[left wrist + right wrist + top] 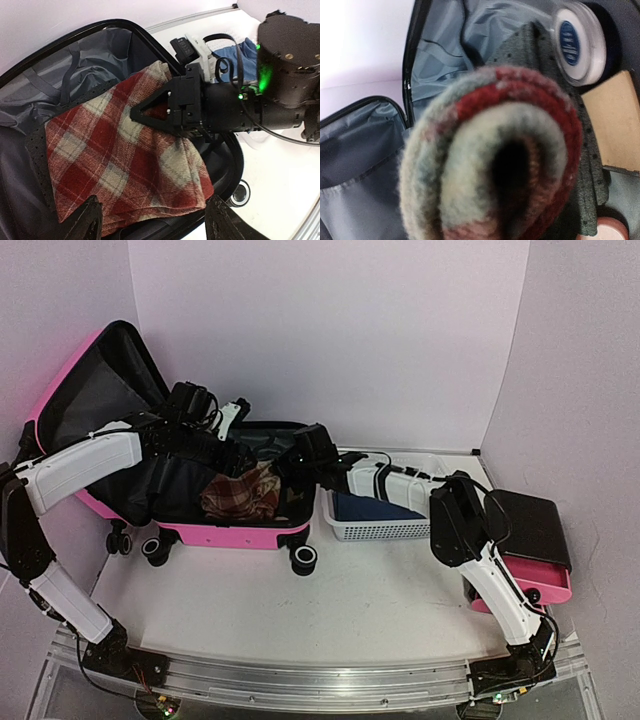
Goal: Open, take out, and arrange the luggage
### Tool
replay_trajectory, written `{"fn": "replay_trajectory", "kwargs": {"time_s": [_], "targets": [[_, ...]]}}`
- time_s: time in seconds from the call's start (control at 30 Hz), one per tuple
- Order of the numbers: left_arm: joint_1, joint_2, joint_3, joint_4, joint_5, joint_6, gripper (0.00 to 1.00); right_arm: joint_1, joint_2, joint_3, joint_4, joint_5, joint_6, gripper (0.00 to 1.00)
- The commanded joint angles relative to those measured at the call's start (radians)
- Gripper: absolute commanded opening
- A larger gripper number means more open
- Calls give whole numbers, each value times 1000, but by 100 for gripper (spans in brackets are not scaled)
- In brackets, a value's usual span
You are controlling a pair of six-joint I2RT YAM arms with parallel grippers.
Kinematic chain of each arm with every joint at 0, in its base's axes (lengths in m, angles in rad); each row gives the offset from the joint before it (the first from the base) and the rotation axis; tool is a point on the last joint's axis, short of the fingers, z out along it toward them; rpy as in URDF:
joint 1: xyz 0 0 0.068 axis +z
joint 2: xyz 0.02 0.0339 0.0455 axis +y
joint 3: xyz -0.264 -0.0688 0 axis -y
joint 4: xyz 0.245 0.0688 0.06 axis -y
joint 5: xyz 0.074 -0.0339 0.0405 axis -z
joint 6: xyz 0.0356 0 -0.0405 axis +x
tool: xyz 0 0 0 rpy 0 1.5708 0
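The hot-pink suitcase (230, 535) lies open at the left, its black-lined lid (85, 390) standing up at the left. A red and cream plaid cloth (240, 492) lies bunched inside it. My right gripper (303, 455) reaches in from the right and is shut on the cloth's edge, as the left wrist view shows (150, 112). In the right wrist view the cloth (490, 160) fills the middle of the frame and hides the fingers. My left gripper (152, 205) hovers open over the cloth's near edge (125, 165), touching nothing.
A white mesh basket (385, 528) holding blue fabric stands right of the suitcase. A black cabinet with a pink drawer (530, 540) is at the far right. Inside the suitcase are a round clear container (577, 42), a tan box (612, 125) and a grey speckled garment (545, 70).
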Motion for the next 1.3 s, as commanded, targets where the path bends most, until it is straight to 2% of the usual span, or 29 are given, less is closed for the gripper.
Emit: {"fn": "replay_trajectory", "kwargs": {"time_s": [0.0, 0.27, 0.57, 0.73, 0.83, 1.0, 1.17, 1.27], "targets": [[6, -46, 6, 19, -46, -6, 70, 5, -86, 79, 64, -50, -126, 0], [11, -64, -12, 40, -53, -13, 70, -7, -253, -27, -113, -89, -249, 0], [12, -44, 1, 45, -33, -15, 70, -83, -469, -342, -132, -148, -208, 0], [12, -40, 4, 45, -23, -16, 70, -182, -561, -470, -138, -281, -231, 0], [12, -33, 9, 45, -16, -16, 70, -258, -566, -513, -141, -434, -264, 0], [12, -24, 23, 45, 2, -16, 70, -363, -554, -541, -152, -592, -475, 0], [11, -21, 33, 44, 14, -43, 69, -447, -493, -501, -212, -693, -621, 0], [12, -27, 31, 44, 20, -45, 70, -478, -481, -485, -286, -690, -714, 0]]}}
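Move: The basket the plaid cloth is bound for lies some 28 cm to the right of the right gripper, about 4 cm back and 9 cm lower. The suitcase's right rim stands in between, about 8 cm to the right, 2 cm back and 2 cm below. The jar in the suitcase is roughly 5 cm ahead, 1 cm right and 7 cm below. From the left gripper the basket is about 36 cm to the right, roughly level fore and aft, 19 cm down. Keep the right gripper shut on the folded plaid cloth and lift it about 6 cm out of the suitcase, easing back a little. Then carry it right, some 22 cm in all, over the suitcase's right rim towards the basket, sinking slightly and turning the wrist about 20 degrees counter-clockwise. ##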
